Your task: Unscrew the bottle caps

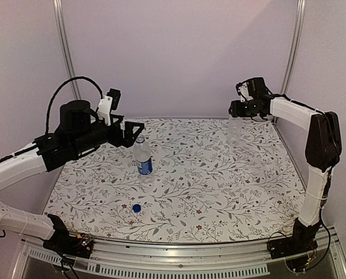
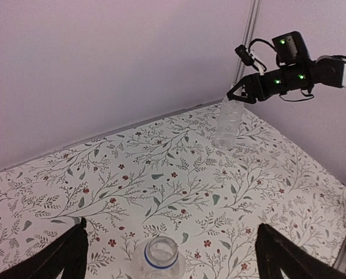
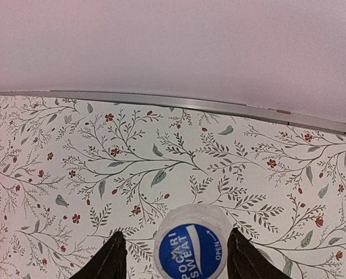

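Note:
A clear bottle with a blue label point(image 1: 142, 156) stands left of centre. Its neck point(image 2: 161, 256) is uncapped, with only a blue ring round it. A solid blue cap point(image 1: 136, 207) lies on the cloth nearer the front. My left gripper point(image 1: 132, 132) hovers behind the bottle's top, open wide point(image 2: 171, 228). At the back right stands a plain clear bottle point(image 1: 235, 132), carrying a whitish cap with a blue top point(image 3: 191, 250). My right gripper point(image 1: 236, 108) is above it, open, with a finger point(image 3: 110, 258) on each side of the cap and a gap showing on the left.
The floral cloth point(image 1: 219, 192) covers the table up to the pale back wall. A metal rail point(image 1: 178, 256) runs along the near edge between the arm bases. Upright frame posts point(image 1: 65, 52) stand at the back corners.

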`<state>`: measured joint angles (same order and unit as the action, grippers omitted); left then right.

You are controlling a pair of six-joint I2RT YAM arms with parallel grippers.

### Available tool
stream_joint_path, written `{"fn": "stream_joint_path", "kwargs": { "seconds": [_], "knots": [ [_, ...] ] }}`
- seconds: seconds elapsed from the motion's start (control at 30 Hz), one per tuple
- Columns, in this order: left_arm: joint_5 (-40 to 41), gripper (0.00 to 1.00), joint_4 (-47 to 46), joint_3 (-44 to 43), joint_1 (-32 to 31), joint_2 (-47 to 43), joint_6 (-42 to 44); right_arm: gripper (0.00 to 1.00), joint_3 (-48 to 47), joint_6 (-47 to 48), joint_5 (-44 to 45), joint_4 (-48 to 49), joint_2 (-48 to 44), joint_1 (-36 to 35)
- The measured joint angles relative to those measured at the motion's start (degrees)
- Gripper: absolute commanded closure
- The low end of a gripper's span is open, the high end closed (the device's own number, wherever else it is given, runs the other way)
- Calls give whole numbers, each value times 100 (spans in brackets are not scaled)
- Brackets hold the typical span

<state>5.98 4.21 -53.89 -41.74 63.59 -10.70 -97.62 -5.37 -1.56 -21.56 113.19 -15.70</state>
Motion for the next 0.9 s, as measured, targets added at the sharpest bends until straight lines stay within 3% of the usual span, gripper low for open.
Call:
{"fn": "stream_joint_path", "kwargs": {
  "seconds": [0.6,0.9],
  "knots": [
    [-61,0,0,0,2,0,2,73,-37,214,323,-35,63,7],
    [-92,0,0,0,2,0,0,79,227,260,313,-70,-212,9]
  ]
}}
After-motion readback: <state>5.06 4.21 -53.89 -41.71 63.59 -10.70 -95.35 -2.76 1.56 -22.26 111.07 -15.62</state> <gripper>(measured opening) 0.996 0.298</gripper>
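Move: The capped bottle already stands between the right hand's open fingers, its middle roughly 9 cm below them, about 1 cm to their right and level with them fore and aft. The capless bottle stands some 20 cm back and 39 cm to the left of the right hand. From the left hand, the capped bottle lies about 25 cm ahead, 40 cm to the right and 20 cm below. Around the top of the capped bottle the right hand's fingers close from a bit over half open to under a third and come to pinch it at the neck, just by the cap. Meanwhile the hand eases about 1 cm to the right with a slight roll, left side down, and once the grip has settled it begins drawing back, about 1 cm. ##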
